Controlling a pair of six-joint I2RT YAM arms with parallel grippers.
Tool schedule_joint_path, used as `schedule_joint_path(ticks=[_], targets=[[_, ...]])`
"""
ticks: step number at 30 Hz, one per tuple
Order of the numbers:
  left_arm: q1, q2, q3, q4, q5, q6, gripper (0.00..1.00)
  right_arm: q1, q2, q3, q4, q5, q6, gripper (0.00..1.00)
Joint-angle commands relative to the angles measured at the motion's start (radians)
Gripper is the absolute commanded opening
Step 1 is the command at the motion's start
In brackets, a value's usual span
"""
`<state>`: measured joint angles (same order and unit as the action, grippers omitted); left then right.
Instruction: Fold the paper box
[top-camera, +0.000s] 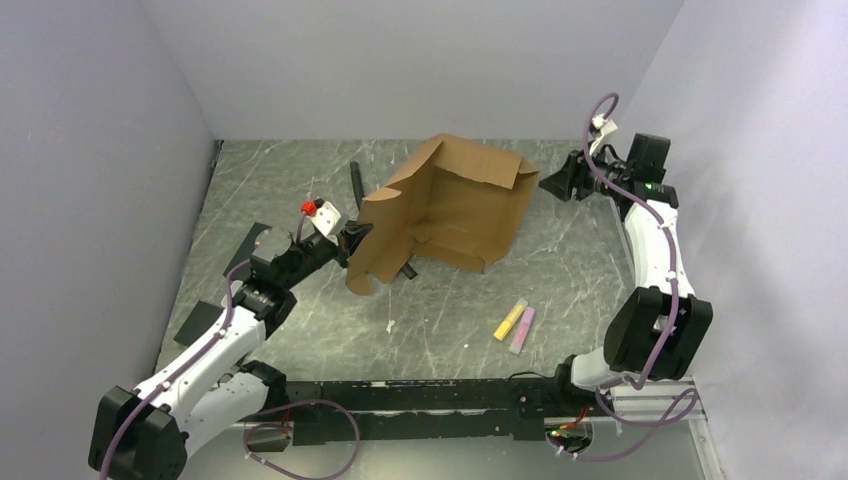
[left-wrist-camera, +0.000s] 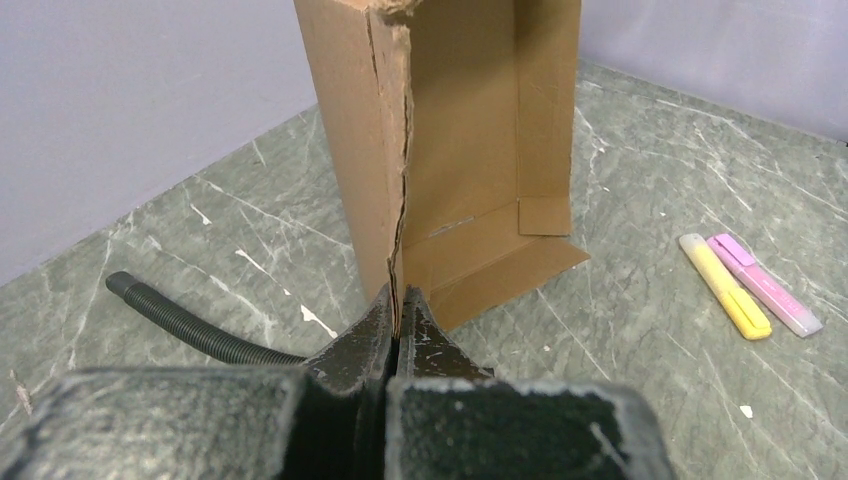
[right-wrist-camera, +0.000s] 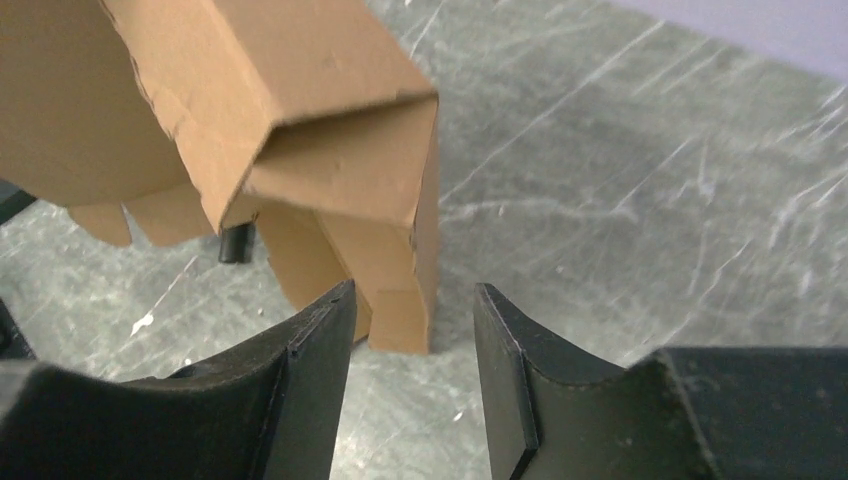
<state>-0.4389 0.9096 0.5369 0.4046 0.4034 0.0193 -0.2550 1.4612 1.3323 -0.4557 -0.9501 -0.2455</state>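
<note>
The paper box is brown corrugated cardboard, half raised in the middle of the table with its walls up and open toward the front. My left gripper is at its left wall. In the left wrist view that gripper is shut on the wall's torn doubled edge, and the box rises beyond it. My right gripper hovers just right of the box's far right corner. In the right wrist view its jaws stand open with nothing between them, and the box's folded corner lies just past the fingertips.
A yellow highlighter and a pink one lie side by side in front of the box, toward the right. A black ribbed hose lies left of the box. Flat black pieces sit at the table's left edge. Walls enclose three sides.
</note>
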Motion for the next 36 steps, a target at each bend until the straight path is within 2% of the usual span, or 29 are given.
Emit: schedule_joint_path(ticks=[1, 6, 15, 18, 21, 22, 27, 34, 36], targets=[[-0.006, -0.021, 0.02, 0.002, 0.027, 0.034, 0.0, -0.007, -0.053, -0.098, 0.073, -0.043, -0.02, 0.5], [-0.008, -0.021, 0.02, 0.005, 0.038, 0.016, 0.0, 0.003, -0.039, -0.179, 0.184, -0.043, 0.028, 0.43], [-0.011, -0.026, 0.007, 0.029, 0.038, -0.012, 0.0, 0.082, -0.008, -0.232, 0.391, 0.068, 0.093, 0.36], [-0.012, -0.03, 0.008, 0.03, 0.036, -0.059, 0.0, 0.1, -0.005, -0.237, 0.419, 0.107, 0.103, 0.25], [-0.012, -0.034, 0.01, 0.038, 0.022, -0.101, 0.0, 0.123, -0.035, -0.275, 0.474, 0.157, 0.113, 0.03], [-0.012, -0.037, 0.013, 0.039, 0.013, -0.124, 0.0, 0.142, -0.051, -0.297, 0.494, 0.187, 0.118, 0.0], [-0.013, -0.045, 0.009, 0.083, 0.013, -0.238, 0.0, 0.218, -0.129, -0.363, 0.574, 0.377, 0.108, 0.0], [-0.022, -0.026, 0.014, 0.152, -0.008, -0.371, 0.0, 0.318, -0.146, -0.372, 0.61, 0.625, 0.11, 0.0], [-0.026, -0.011, 0.016, 0.181, -0.009, -0.401, 0.0, 0.351, -0.153, -0.379, 0.634, 0.641, 0.11, 0.0]])
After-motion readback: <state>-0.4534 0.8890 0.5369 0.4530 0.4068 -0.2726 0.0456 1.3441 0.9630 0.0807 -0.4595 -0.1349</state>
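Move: The right hand, half open, is just off the paper box's upper right corner flap: the edge it will pinch is about 3 cm left, 2 cm ahead and 5 cm lower. The box's middle is some 17 cm left, 3 cm back and 12 cm below; the yellow highlighter is roughly 5 cm left, 20 cm back and 25 cm down. The left hand already holds the box's left panel edge; the flap is some 32 cm right of it, 12 cm ahead and 3 cm lower. Down about 5 cm and slightly back goes the right hand first, then forward and left to the paper box's upper right corner flap; its half-open fingers shut and pinch the flap's edge, then carry on left some 2 cm, tipping up and turning clockwise. The left hand keeps its grip on the left panel edge, rolls it counter-clockwise seen from behind the hand by around 15 degrees, and rises 2 cm while easing back. ##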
